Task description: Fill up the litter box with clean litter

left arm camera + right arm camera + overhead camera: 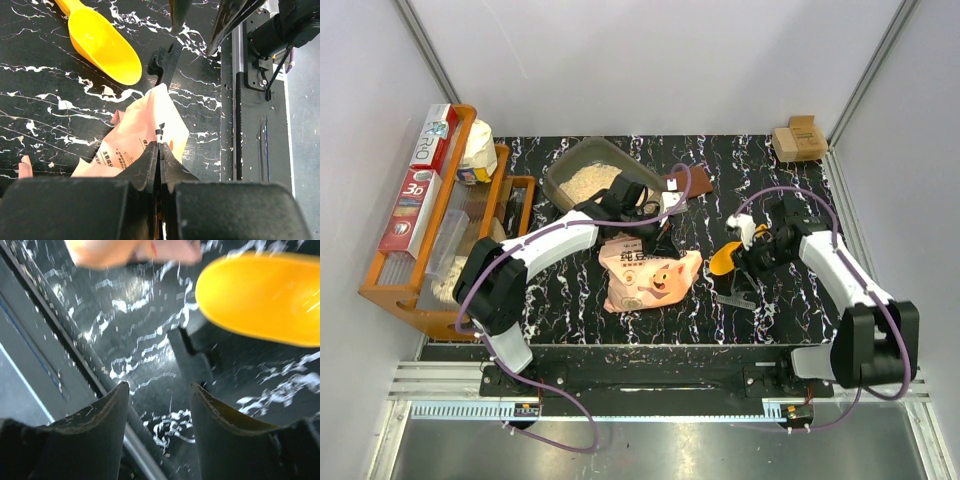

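The litter box (560, 172), a dark grey tub, stands at the back left of the table with beige clean litter (590, 181) in it. A pink pig-printed bag (650, 276) lies mid-table. My left gripper (651, 232) is at the bag's far edge. The left wrist view shows this gripper (159, 146) shut on the edge of the pink bag (132, 142). A yellow scoop (723, 262) lies to the right of the bag. My right gripper (752, 260) is beside the scoop. In the right wrist view it (159, 390) is open and empty, with the scoop (260, 295) ahead of it.
An orange wooden rack (390, 285) with foil boxes (420, 175) fills the left side. A small cardboard box (798, 138) sits at the back right corner. A dark clip (732, 297) lies near the scoop, and a brown piece (682, 184) lies beside the tub.
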`<state>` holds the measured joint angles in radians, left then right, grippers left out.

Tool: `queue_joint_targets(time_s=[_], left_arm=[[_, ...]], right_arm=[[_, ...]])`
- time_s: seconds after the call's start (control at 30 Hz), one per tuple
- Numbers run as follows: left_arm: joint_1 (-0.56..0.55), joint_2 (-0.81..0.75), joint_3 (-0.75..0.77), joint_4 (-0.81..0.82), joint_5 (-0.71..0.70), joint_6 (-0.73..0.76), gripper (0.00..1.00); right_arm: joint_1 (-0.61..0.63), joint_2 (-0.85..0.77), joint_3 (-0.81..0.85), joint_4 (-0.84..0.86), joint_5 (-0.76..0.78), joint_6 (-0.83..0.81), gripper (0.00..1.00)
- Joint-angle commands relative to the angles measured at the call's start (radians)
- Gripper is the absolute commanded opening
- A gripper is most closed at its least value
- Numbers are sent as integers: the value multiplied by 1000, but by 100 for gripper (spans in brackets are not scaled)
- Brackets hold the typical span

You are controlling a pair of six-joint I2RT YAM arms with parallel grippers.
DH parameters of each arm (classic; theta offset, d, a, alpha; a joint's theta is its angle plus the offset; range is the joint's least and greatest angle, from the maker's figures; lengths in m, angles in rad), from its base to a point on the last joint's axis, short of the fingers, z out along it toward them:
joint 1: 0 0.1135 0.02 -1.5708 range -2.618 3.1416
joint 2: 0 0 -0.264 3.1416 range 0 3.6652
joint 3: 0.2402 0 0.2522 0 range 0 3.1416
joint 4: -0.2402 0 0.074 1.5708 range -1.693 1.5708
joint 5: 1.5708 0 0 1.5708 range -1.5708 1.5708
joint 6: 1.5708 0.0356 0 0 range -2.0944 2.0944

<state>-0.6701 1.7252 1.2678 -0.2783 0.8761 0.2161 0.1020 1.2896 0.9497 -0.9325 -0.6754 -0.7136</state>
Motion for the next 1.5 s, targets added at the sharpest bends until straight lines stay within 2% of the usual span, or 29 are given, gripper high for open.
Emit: queue_joint_targets(time_s=[0.0, 0.17, 0.37, 0.8, 0.93, 1.13, 1.23, 1.27, 1.33, 1.37, 1.47], left_arm=[[-11, -41, -10, 54, 14, -26, 0], [-11, -53, -19, 53, 9, -24, 0], [-11, -56, -24, 47, 9, -26, 0], [-11, -62, -28, 34, 4, -14, 0], [-11, -61, -31, 33, 3, -14, 0], [-11, -61, -30, 28, 4, -7, 0], [-11, -59, -31, 27, 1, -3, 0], [-11, -59, -30, 27, 1, -3, 0], [-11, -59, -30, 25, 1, -3, 0], [-10, -61, -28, 22, 1, 0, 0], [-11, -64, -28, 11, 0, 14, 0]], right_arm=[[-4, 79, -12, -126, 88, -75, 56], [-7, 140, -8, -83, 123, -47, 61], [-8, 249, 32, -52, 168, -57, 53], [-8, 338, 50, 21, 166, -73, 52], [-8, 373, 41, 31, 148, -86, 45], [-8, 405, 32, 57, 119, -81, 45], [-8, 410, 38, 55, 91, -84, 32], [-7, 406, 40, 52, 86, -89, 18], [-8, 387, 41, 31, 70, -119, 5], [-7, 375, 47, -12, 62, -136, 1], [-8, 286, 52, -122, 31, -216, 0]])
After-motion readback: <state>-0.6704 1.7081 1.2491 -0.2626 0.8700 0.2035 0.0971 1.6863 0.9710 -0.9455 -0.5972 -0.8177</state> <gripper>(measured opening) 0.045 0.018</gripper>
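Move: The black bag clip lies about 10 cm below the right hand, roughly 1 cm to its left and 1 cm back. The yellow scoop's bowl is some 9 cm ahead and 3 cm left of that hand; the litter bag's middle is about 22 cm left and 3 cm ahead. From the left hand, still gripping the bag, the clip lies some 19 cm right, 4 cm back and 14 cm below. The right hand sinks about 9 cm, tipping some 20 degrees, and shuts its fingers on the bag clip's near end. ##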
